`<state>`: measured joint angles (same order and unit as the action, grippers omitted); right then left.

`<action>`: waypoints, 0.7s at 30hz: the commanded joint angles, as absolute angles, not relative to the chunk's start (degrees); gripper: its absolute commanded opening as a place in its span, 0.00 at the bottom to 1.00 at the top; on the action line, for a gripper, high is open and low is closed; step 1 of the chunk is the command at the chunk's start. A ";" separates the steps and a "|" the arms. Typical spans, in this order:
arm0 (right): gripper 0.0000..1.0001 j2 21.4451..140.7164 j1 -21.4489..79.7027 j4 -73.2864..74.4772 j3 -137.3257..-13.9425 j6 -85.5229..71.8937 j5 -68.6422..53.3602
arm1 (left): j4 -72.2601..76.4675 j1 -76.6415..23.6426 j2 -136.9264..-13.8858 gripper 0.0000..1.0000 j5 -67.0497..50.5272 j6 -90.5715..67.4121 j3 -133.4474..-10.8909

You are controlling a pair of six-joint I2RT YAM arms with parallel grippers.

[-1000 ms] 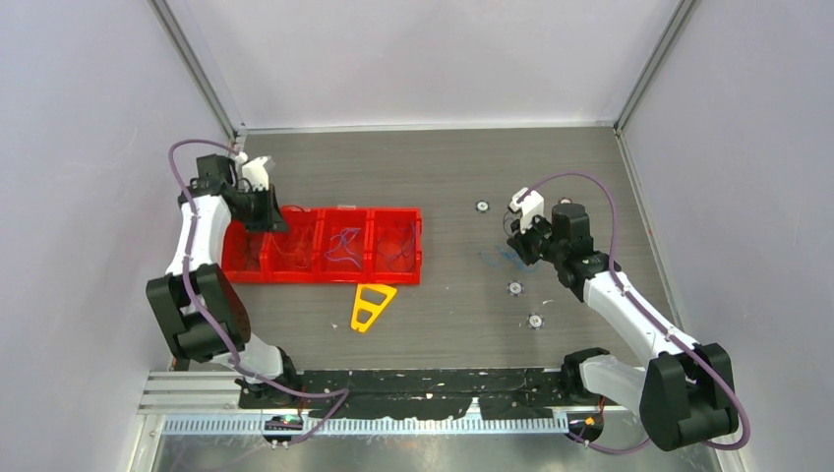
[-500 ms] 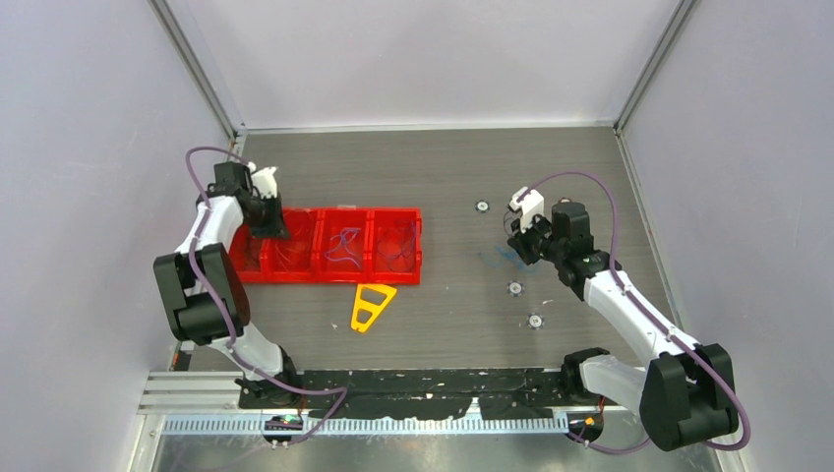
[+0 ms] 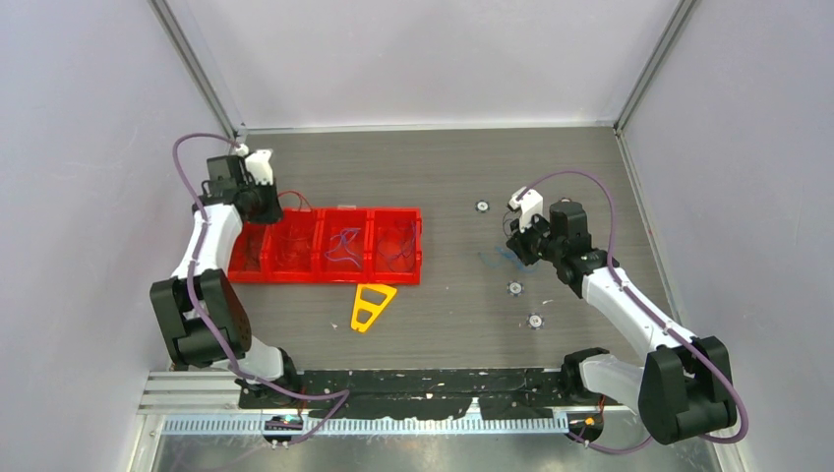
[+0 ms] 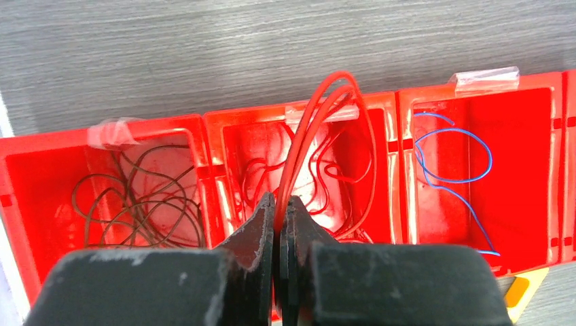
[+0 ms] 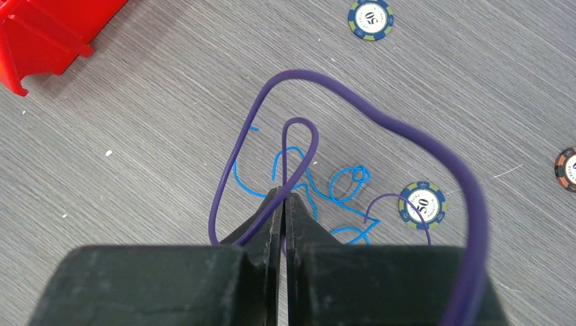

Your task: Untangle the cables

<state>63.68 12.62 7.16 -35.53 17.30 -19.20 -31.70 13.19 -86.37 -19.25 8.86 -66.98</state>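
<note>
My left gripper (image 4: 278,204) is shut on a red cable (image 4: 303,132) that arches up from the middle compartment of the red bin (image 4: 390,109). More red strands lie in that compartment. In the top view this gripper (image 3: 267,201) hangs over the bin's far left edge. Dark brown cables (image 4: 136,197) fill the left compartment and a blue cable (image 4: 448,156) lies in the right one. My right gripper (image 5: 283,195) is shut on a looped purple cable (image 5: 301,122) just above a light blue cable (image 5: 358,174) lying on the table.
Poker chips (image 5: 371,18) (image 5: 421,202) (image 5: 567,168) lie around the blue cable on the table. A yellow triangular piece (image 3: 372,305) rests in front of the red bin (image 3: 325,270). Walls close in the table on the left, right and far sides.
My left gripper has pulled back toward the far edge of the bin, drawing the red cable along with it. The right arm has hardly moved.
</note>
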 commanded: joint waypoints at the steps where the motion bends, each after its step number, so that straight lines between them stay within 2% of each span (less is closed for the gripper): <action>1: 0.05 63.12 12.52 5.84 -38.23 16.05 -20.07 | -22.40 10.86 -85.08 0.00 -17.05 7.83 -61.39; 7: 0.05 62.64 12.48 6.15 -38.14 16.02 -19.94 | -21.97 8.40 -83.19 0.00 -16.31 8.93 -55.36; 14: 0.05 62.40 12.48 6.53 -37.96 16.79 -20.14 | -28.03 8.44 -84.38 0.00 -14.34 11.65 -55.43; 15: 0.05 62.36 12.48 6.58 -38.01 17.05 -20.18 | -28.38 8.56 -84.22 0.04 -14.11 11.64 -55.64; 17: 0.05 62.32 12.54 6.84 -38.17 17.51 -20.28 | -29.10 8.83 -83.18 0.19 -14.24 11.27 -56.74; 18: 0.05 62.16 12.49 6.98 -38.26 17.74 -20.34 | -29.62 8.85 -82.39 0.32 -14.30 11.17 -57.42; 21: 0.05 61.58 12.48 7.43 -38.39 18.30 -20.51 | -31.40 8.88 -78.77 0.54 -15.68 10.68 -60.45</action>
<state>63.61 12.62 7.77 -35.83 16.99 -19.46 -29.32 8.45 -84.73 -14.76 10.63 -55.13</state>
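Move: The left hand holds a bunch of red cable. The middle of the second bin from the left, where red cable already lies, is about 4 cm back, 2 cm right and 10 cm below the hand. Dark cables fill the leftmost bin, some 12 cm left of that middle; the third bin, with the blue cable, is 12 cm right of it. From the idle right hand the second bin lies about 52 cm left, level fore-and-aft, roughly 8 cm lower. Down, back and a little right the left hand goes, sinking about 6 cm and drawing back about 4, to bring the pinched red cable down to the second bin, while the wrist tips some 10 degrees further down. It slows there, and the fingers then open to over a third of their range, unpinching the cable. ##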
